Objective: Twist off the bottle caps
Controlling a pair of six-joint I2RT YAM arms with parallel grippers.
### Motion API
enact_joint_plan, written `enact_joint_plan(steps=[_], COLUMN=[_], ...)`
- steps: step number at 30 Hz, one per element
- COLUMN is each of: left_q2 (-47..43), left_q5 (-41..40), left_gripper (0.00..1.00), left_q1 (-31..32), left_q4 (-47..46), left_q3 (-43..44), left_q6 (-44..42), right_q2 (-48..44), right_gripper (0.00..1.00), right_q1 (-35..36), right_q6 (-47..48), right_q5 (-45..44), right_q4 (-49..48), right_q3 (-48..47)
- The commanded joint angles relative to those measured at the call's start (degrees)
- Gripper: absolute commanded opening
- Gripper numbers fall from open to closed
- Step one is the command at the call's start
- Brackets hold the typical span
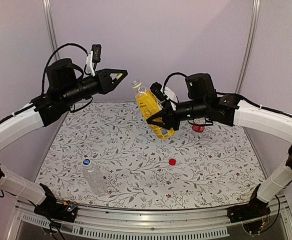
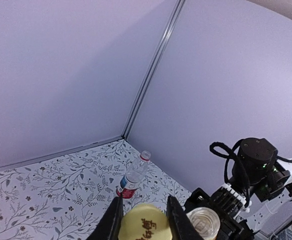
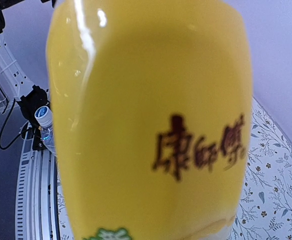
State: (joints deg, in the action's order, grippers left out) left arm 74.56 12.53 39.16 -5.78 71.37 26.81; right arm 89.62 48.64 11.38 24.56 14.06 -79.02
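Observation:
My right gripper [image 1: 162, 119] is shut on the bottle of yellow-orange liquid [image 1: 153, 112], holding it tilted above the table; the bottle fills the right wrist view [image 3: 151, 125] and hides the fingers there. Its neck [image 1: 135, 85] is bare, and the open mouth [image 2: 203, 220] shows in the left wrist view. My left gripper [image 1: 116, 76] hangs up to the left of the neck, shut on the yellow cap [image 2: 144, 222]. A red cap [image 1: 172, 161] lies loose on the table. The clear bottle [image 1: 94, 176] stands at the front left with its blue cap [image 1: 86, 162] on.
A red-labelled bottle [image 2: 132, 177] stands uncapped near the back right corner, partly behind my right arm [image 1: 221, 110]. Grey walls [image 1: 151, 40] close the back and sides. The floral mat [image 1: 135, 150] ends at a metal rail [image 1: 151, 215] along the front.

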Motion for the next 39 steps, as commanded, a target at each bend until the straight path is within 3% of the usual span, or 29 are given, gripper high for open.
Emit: enact_joint_plan(steps=[1, 9, 22, 32, 39], left_q2=[-1.82, 2.6, 18.84, 30.62, 37.67], left_q5=[-4.04, -2.05, 5.96, 11.99, 10.56], left_gripper=[0.17, 0.15, 0.16, 0.15, 0.15], left_q1=[-0.78, 0.4, -0.16, -1.66, -1.76], left_q4=[-1.2, -0.12, 9.4, 11.75, 15.82], left_q3=[-3.83, -7.09, -0.55, 4.03, 8.14], left_q6=[-7.57, -15.14, -24.79, -28.79, -32.02], right_q2=[-4.39, -8.37, -13.1, -16.31, -17.96], right_gripper=[0.3, 0.3, 0.3, 0.3, 0.3], right_q1=[-1.16, -3.75, -6.23, -7.11, -7.56], right_q6=[-1.28, -2.78, -4.85, -5.05, -5.23], right_q5=[-0.11, -1.78, -2.95, -3.87, -3.73], right_q4=[-1.4, -1.83, -3.54, -4.06, -4.11], right_q3=[1.09, 2.82, 7.28, 9.65, 11.1])
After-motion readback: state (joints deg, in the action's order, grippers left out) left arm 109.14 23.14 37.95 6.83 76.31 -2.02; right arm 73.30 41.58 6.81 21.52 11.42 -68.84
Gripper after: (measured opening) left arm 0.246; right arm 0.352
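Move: The left hand holds the yellow cap over the table; the clear patch to which it is taken lies some 45 cm below, about 6 cm ahead and 8 cm right. The red cap lies 20 cm right of this hand and 2 cm back, 44 cm down. The right hand holds the yellow bottle at its middle; the opened cola bottle stands roughly 26 cm ahead, 26 cm right and 22 cm below it, the red cap 4 cm ahead, 10 cm right and 32 cm down. Still pinching the loose yellow cap, the left hand sinks almost 30 cm towards the bare table to the left of the red cap, drifting a little right and forward, while its level fingers tip down by some 35 degrees. The right hand keeps its grip on the yellow bottle and carries it right and up, away from the left hand's way down, turning slightly clockwise. ##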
